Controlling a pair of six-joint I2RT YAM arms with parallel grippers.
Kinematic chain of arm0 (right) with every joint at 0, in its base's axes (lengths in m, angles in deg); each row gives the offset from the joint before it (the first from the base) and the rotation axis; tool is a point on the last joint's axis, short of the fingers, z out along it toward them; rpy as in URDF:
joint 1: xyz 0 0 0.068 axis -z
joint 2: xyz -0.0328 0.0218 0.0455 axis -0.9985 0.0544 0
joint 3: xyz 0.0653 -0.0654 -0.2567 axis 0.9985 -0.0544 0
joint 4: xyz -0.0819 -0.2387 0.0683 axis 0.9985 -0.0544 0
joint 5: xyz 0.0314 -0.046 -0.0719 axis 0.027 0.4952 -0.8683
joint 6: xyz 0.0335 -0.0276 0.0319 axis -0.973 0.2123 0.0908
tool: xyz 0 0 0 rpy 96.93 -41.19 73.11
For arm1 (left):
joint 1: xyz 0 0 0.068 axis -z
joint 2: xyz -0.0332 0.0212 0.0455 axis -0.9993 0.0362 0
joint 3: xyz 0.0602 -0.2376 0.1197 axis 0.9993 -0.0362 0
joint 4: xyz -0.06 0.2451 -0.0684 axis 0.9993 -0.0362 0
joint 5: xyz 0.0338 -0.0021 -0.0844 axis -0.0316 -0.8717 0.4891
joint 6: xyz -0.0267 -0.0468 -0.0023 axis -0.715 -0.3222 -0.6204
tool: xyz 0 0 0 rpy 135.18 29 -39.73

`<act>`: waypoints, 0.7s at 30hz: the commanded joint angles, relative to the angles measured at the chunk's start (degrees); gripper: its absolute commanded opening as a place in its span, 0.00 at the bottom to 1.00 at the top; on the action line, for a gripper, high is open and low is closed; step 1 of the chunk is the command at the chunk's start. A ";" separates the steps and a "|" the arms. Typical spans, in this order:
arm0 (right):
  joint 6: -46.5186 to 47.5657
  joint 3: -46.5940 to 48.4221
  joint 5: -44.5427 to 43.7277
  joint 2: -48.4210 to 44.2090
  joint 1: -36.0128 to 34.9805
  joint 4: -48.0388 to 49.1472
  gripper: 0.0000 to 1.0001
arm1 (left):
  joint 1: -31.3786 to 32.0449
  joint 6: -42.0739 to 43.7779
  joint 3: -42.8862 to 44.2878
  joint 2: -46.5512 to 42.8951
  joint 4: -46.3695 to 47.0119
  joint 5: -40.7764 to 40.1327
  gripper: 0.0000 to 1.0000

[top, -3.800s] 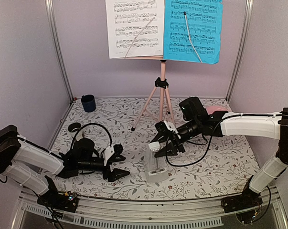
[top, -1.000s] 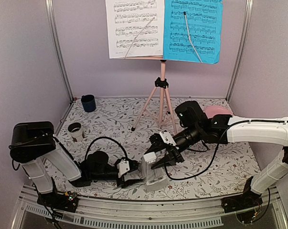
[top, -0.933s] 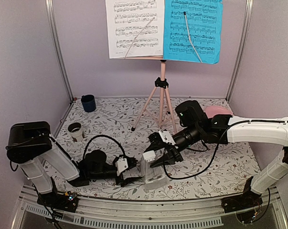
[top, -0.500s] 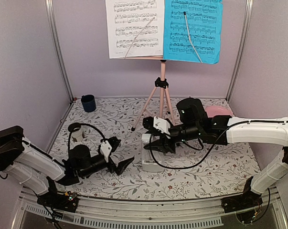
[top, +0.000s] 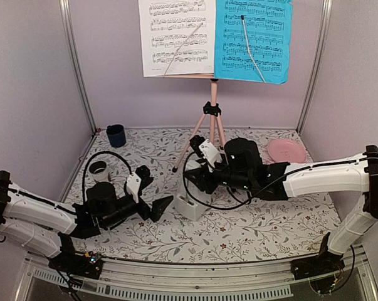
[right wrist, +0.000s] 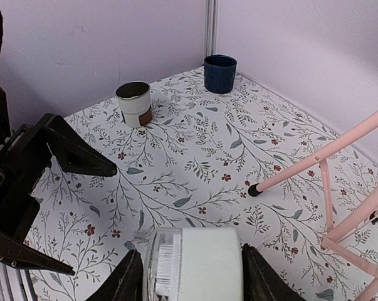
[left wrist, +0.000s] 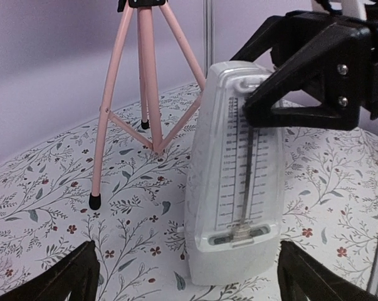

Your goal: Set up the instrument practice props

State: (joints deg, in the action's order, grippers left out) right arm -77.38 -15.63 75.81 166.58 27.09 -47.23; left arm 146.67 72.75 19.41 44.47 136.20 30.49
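Note:
The small white metronome [top: 190, 205] is held in the air above the flowered table, just in front of the pink music stand's tripod [top: 212, 128]. My right gripper [top: 200, 177] is shut on the metronome's narrow top [right wrist: 201, 263], one finger on each side. My left gripper [top: 153, 190] is open, a short way left of the metronome, touching nothing. In the left wrist view the metronome [left wrist: 234, 188] fills the middle, its pendulum face toward me, with the right gripper's fingers [left wrist: 308, 75] clamped on its top. On the stand's tray rest a white sheet [top: 176, 37] and a bright blue sheet [top: 252, 41].
A dark blue cup [top: 116, 135] sits in the far left corner, and a small tin can [top: 99, 169] stands nearer on the left. Right of the tripod lies a round pink plate [top: 286, 150]. The tripod's legs [left wrist: 107, 125] spread close behind the metronome. Purple walls enclose the table.
My left gripper opened wider and rose. The right gripper carried the metronome away from the front edge toward the tripod and still holds it in the air.

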 commanded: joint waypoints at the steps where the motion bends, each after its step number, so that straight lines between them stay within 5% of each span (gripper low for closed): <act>1: -5.78 -0.52 -11.57 1.33 -3.55 14.15 0.03 | -0.47 -3.07 -0.43 -1.94 -3.26 2.63 0.99; 9: -6.02 -2.41 -19.88 4.40 -6.51 19.06 0.18 | 0.36 -3.52 0.23 -0.05 -3.67 3.09 0.99; 21: -4.50 -4.57 -16.71 2.54 -7.27 21.00 0.74 | 1.91 -2.03 3.52 7.64 0.20 3.46 0.99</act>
State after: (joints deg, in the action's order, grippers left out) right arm -82.53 -19.72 58.69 171.72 20.34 -31.62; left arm 147.67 70.11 21.13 50.22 133.64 33.37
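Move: My right hand holds the metronome by its top, so its middle hangs about 8 cm straight below those fingers, its base seemingly a couple of centimetres off the table. From my open left hand, the metronome's middle is roughly 6 cm ahead, 12 cm to the right and 4 cm lower. The music stand's nearest foot is some 18 cm ahead of my right hand, 7 cm to its left and 20 cm below. I lower the metronome about 2.5 cm with my right hand onto the table, easing it a centimetre left and turning it some 10 degrees clockwise, then open those fingers off its top and start to rise. My left hand, still wide open and not touching the metronome, sinks about 3 cm and edges right towards its face, tipping slightly down. ##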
